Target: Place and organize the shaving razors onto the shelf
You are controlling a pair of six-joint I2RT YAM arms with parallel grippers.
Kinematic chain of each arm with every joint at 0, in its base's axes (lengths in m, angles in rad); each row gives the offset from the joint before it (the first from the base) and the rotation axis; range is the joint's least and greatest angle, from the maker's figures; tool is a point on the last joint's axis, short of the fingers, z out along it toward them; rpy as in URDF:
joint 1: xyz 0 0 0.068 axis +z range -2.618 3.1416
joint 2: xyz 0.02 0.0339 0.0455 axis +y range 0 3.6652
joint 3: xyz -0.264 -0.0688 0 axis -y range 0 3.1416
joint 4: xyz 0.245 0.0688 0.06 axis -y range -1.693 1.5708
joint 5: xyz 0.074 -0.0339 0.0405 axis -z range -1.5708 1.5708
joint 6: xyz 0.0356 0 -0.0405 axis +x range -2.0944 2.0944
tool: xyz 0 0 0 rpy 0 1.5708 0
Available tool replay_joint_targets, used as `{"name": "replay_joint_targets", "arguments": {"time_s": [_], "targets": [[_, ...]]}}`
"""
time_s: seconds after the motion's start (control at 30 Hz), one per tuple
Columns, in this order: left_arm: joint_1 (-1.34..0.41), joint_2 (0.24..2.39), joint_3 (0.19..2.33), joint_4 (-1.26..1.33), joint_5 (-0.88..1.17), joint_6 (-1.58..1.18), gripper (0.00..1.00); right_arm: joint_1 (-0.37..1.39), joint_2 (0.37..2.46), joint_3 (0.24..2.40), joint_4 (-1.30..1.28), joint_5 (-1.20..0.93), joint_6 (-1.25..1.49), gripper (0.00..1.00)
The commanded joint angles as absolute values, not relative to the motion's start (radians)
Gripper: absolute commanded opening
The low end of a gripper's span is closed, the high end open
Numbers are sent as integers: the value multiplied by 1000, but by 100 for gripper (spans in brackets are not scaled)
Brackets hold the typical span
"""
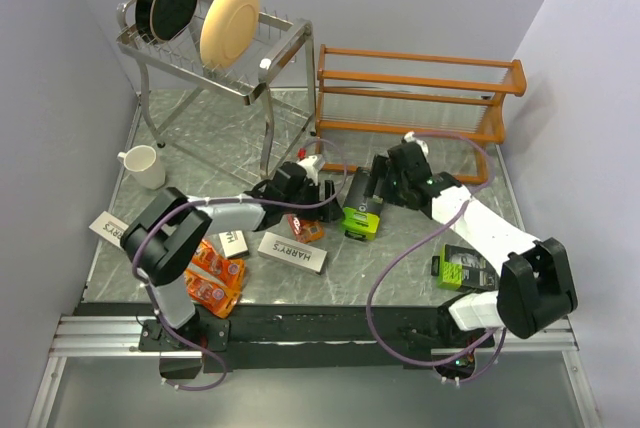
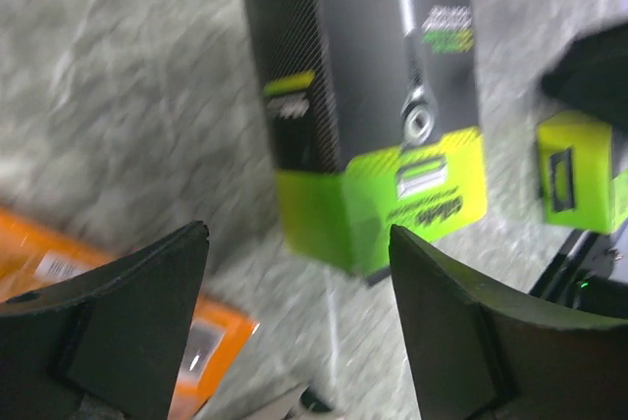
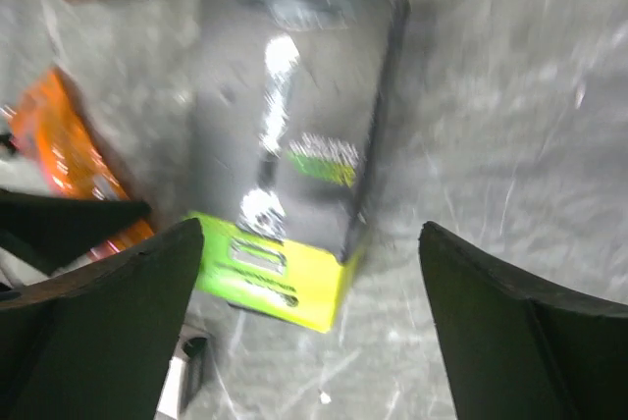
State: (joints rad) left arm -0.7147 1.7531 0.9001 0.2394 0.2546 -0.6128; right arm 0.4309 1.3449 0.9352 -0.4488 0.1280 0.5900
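Observation:
A black-and-lime razor pack (image 1: 363,203) lies flat in the middle of the table, in front of the orange-brown shelf (image 1: 415,98). My left gripper (image 1: 322,194) hovers just left of it, open and empty; in the left wrist view the pack (image 2: 373,96) lies ahead of the gripper (image 2: 299,243). My right gripper (image 1: 388,180) is at the pack's right side, open too, with the pack (image 3: 294,145) ahead of it (image 3: 309,243). A second lime pack (image 1: 463,268) lies by the right arm. White Harry's boxes (image 1: 293,252) and orange packs (image 1: 215,273) lie front left.
A silver rack (image 1: 131,43) with plates stands at the back left, and a white mug (image 1: 143,165) sits at its foot. One white box (image 1: 108,227) lies near the left edge. An orange pack (image 1: 305,228) rests just under the left gripper. Grey walls close in both sides.

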Motion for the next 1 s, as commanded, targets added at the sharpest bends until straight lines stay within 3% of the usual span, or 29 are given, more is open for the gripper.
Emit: {"name": "replay_joint_targets", "arguments": {"time_s": [0.0, 0.07, 0.27, 0.47, 0.57, 0.6, 0.67, 0.7, 0.97], "targets": [[-712, 1796, 982, 311, 314, -652, 77, 410, 1324, 827, -420, 64, 650, 95], [-709, 1799, 976, 325, 354, -657, 77, 384, 1321, 795, -387, 20, 672, 93], [-707, 1861, 977, 397, 468, -661, 65, 324, 1341, 641, -258, -141, 730, 68], [-713, 1960, 1035, 370, 520, -658, 42, 313, 1335, 591, -118, -222, 710, 45], [-718, 1980, 1042, 391, 534, -669, 25, 310, 1333, 569, -71, -262, 703, 32], [-725, 1980, 1045, 393, 534, -670, 15, 310, 1332, 562, -60, -288, 700, 22], [-735, 1979, 1039, 408, 545, -678, 6, 307, 1325, 543, -37, -295, 690, 12], [-745, 1967, 1032, 416, 542, -678, 1, 308, 1313, 537, -32, -299, 683, 1], [-801, 1908, 966, 445, 529, -660, 1, 308, 1232, 548, -75, -291, 655, 0]]}}
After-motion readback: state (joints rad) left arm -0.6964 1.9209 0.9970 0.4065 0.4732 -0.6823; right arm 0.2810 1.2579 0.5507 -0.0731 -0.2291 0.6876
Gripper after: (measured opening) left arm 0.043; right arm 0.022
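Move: The green-and-black razor box lies about 8 cm to the left hand's right, 2 cm farther out and a little lower. From the right hand it is roughly 4 cm left, 1 cm back and 7 cm below. An orange razor pack lies some 6 cm left and 3 cm back of the left hand, and the white Harry's box 9 cm left and 10 cm back of that hand. The shelf stands about 12 cm ahead of the right hand and 4 cm to its right. Both grippers shut fully and come to bear with their closed tips on opposite sides of the razor box, near its green-black seam, squeezing it between them. The left goes about 4 cm right; the right first drops some 6 cm while drawing back about 4 cm, then edges left, rolling its left side up nearly 20 degrees. ##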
